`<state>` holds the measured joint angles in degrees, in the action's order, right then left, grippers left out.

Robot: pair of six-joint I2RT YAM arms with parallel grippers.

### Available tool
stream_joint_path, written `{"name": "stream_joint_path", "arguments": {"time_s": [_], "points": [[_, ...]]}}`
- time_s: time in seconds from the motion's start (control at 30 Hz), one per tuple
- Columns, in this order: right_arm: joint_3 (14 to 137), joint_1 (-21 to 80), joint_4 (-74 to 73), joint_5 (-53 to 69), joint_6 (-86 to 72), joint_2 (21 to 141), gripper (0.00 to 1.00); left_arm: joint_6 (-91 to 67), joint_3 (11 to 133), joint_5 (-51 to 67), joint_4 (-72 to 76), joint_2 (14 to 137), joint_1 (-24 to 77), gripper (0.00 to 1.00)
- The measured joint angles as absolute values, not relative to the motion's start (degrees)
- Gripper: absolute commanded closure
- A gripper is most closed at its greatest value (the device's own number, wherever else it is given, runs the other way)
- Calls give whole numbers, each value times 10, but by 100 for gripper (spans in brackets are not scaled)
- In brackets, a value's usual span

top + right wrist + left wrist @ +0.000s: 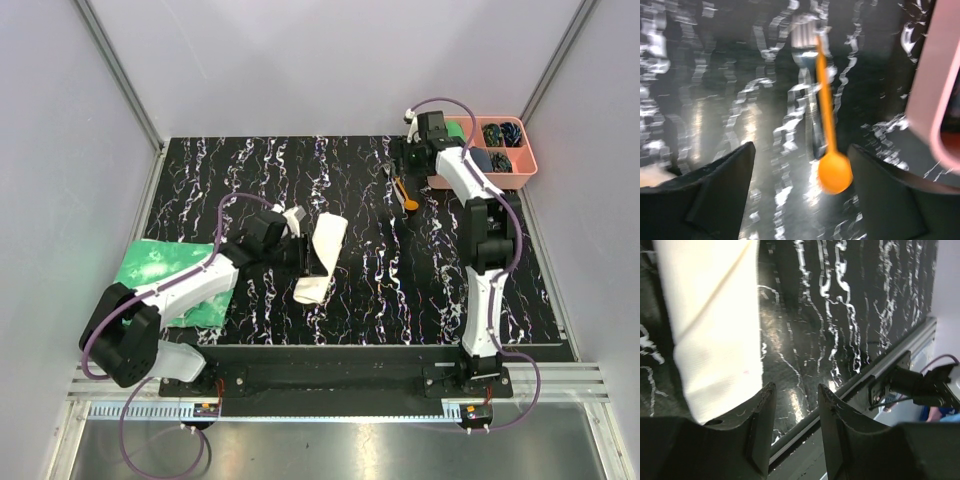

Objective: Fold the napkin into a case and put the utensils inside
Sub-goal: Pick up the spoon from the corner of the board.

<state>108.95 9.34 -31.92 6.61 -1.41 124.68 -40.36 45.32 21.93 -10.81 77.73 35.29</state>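
Note:
The cream-white napkin [322,258] lies on the black marbled table as a long folded strip, slanting from upper right to lower left. In the left wrist view the napkin [715,325] sits just left of my left finger, and no cloth is between the fingers. My left gripper [311,261] [796,392] is open at the strip's left edge. The utensils lie side by side near the table's back right: an orange spoon [406,203] [834,172] and a silver-tined fork [392,175] [802,42]. My right gripper [402,166] [801,150] hangs wide open over them, holding nothing.
A green-and-white mottled cloth [170,275] lies at the left edge, under the left arm. A pink compartment tray [528,160] [935,100] with dark items stands at the back right corner, right of the utensils. The table's metal front rail [850,385] runs close to the left gripper.

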Motion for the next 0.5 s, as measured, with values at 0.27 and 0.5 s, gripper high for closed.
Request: {"name": "stream_joint_path", "arguments": {"time_s": [0.27,0.5], "points": [[1250,60,-414,77,44,1400,42,-379,468,250,-95,775,359,59],[1301,60,-458,100,60,1452,50,-373,475,253,-93,772,359,60]]}}
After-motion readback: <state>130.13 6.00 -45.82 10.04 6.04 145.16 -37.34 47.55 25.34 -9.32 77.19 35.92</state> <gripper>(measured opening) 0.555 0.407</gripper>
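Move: The spoon's middle lies about 10 cm below the open right hand, some 2 cm ahead and 2 cm to its right. The fork lies just beside it, roughly 4 cm ahead and 1 cm right of the hand; the pink box's middle is about 12 cm ahead and 22 cm right. From the left hand the spoon is some 30 cm ahead and 20 cm right. The right hand drops about 9 cm towards the spoon, easing rightward, fingers partly closing; the left rises slightly. ##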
